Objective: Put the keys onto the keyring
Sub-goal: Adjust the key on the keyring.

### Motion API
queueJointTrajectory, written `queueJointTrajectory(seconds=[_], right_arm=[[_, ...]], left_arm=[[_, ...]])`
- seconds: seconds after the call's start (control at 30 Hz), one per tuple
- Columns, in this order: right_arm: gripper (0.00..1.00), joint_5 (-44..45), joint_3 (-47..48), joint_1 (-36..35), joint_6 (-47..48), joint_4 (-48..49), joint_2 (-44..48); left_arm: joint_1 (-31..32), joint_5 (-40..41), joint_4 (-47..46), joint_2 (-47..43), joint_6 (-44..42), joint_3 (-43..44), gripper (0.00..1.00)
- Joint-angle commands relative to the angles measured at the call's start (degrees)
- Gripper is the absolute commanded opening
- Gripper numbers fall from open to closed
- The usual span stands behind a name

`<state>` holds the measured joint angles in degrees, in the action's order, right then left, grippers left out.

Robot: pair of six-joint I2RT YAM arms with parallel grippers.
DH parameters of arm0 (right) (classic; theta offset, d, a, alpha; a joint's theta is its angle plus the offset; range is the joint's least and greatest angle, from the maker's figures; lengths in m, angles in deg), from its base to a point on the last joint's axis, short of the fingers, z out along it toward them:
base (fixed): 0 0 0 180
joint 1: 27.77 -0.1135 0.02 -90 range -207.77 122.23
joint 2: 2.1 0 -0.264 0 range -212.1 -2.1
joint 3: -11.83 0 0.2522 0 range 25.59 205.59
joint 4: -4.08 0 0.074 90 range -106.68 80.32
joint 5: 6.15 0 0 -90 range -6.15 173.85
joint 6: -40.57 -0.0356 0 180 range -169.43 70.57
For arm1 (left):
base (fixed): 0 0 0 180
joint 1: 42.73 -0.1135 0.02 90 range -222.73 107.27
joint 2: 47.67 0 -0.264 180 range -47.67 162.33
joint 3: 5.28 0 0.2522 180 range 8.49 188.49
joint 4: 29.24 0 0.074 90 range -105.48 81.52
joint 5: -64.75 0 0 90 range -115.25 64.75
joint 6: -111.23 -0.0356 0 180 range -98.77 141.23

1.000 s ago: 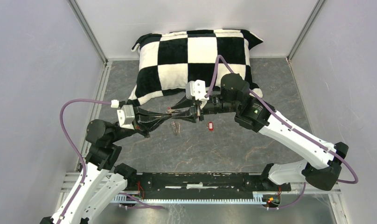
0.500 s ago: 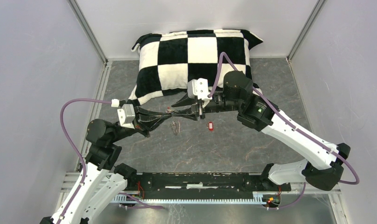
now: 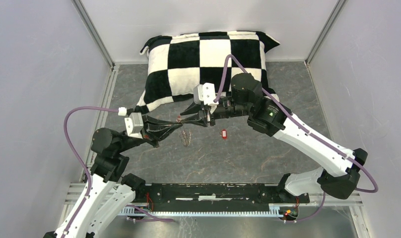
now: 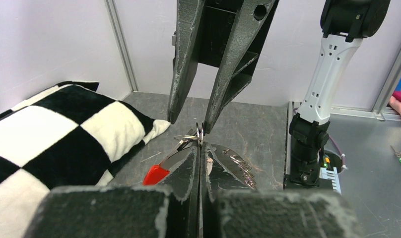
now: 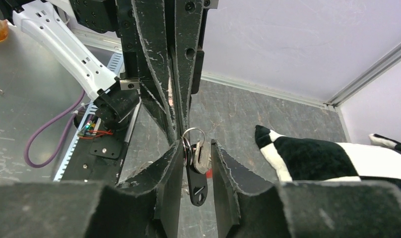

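Observation:
My left gripper (image 3: 180, 122) (image 4: 200, 141) is shut on the keyring, a thin silvery wire. The keyring's red section (image 4: 156, 174) shows left of the fingers and its coil-like stretch (image 4: 238, 166) (image 3: 187, 137) runs low on the right. A small ring (image 5: 193, 133) at the left gripper's tips carries the black-headed key (image 5: 197, 186). My right gripper (image 3: 184, 119) (image 5: 196, 144) is open, facing the left one tip to tip, with a finger on each side of that key. A red key (image 3: 224, 133) tag lies on the table by itself, to the right.
A black-and-white checkered pillow (image 3: 208, 54) lies at the back, just behind the grippers, and shows in both wrist views (image 4: 49, 134) (image 5: 327, 153). Grey walls close in the left, right and back. A black rail (image 3: 208, 191) runs along the near edge.
My right gripper has shifted a little left, closing on the left gripper's tips. The left gripper, the red key tag and the coil have barely moved.

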<state>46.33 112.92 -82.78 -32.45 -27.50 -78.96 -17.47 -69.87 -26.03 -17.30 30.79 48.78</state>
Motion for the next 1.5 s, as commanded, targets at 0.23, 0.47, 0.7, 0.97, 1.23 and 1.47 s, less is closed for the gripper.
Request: queueJointTrajectory(seconds=[0.23, 0.47, 0.7, 0.97, 1.23, 1.47], right_arm=[[0.16, -3.7, 3.7, 0.0, 1.1, -1.4, -1.4], [0.0, -2.3, 4.2, 0.1, 2.1, -3.5, -1.4], [0.0, -1.2, 4.3, 0.7, 0.5, -4.8, -1.6], [0.0, -2.2, 5.1, 1.8, 0.1, -6.3, -0.9], [0.0, -7.9, 3.4, 2.1, -0.9, -7.8, -0.7], [0.0, -14.6, 1.5, 2.1, -2.0, -7.7, -0.7]], left_arm=[[0.2, -0.8, -1.4, -0.3, 1.3, 0.2, 0.02], [0.1, -0.4, -1.2, -0.2, 1.2, 0.2, 0.02], [0.2, 0.1, 0.5, -0.1, 0.0, 0.3, 0.16], [0.2, -4.5, 14.0, -2.3, -12.7, 4.3, 0.43], [0.2, -3.2, 32.9, -2.4, -30.6, 11.0, 0.46], [0.1, -3.7, 30.8, 1.5, -35.9, 11.1, 0.49]])
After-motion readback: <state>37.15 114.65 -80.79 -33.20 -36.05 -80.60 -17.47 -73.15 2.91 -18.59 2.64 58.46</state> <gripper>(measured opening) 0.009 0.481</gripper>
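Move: At the left fingertips, still shut on the top of the keyring, the black-tagged key hangs about 1 cm below. The keyring's red sleeve hangs roughly 3 cm ahead of the left hand and 5 cm lower, its coiled wire some 2 cm back and 8 cm below. The red-tagged key lies on the table about 7 cm ahead, 13 cm right and 37 cm down. From the right hand, the black-tagged key is right between the open fingers, about 1 cm below. Closing fully on the ring end beside the black-tagged key, the right hand takes the keyring over, then sinks about 2 cm and eases back, keeping its pinch. Once it is shut, the left fingers open to about half and let go; that hand goes about 2 cm down and back and a little left, tipping its fingers down some 15 to 20 degrees. ##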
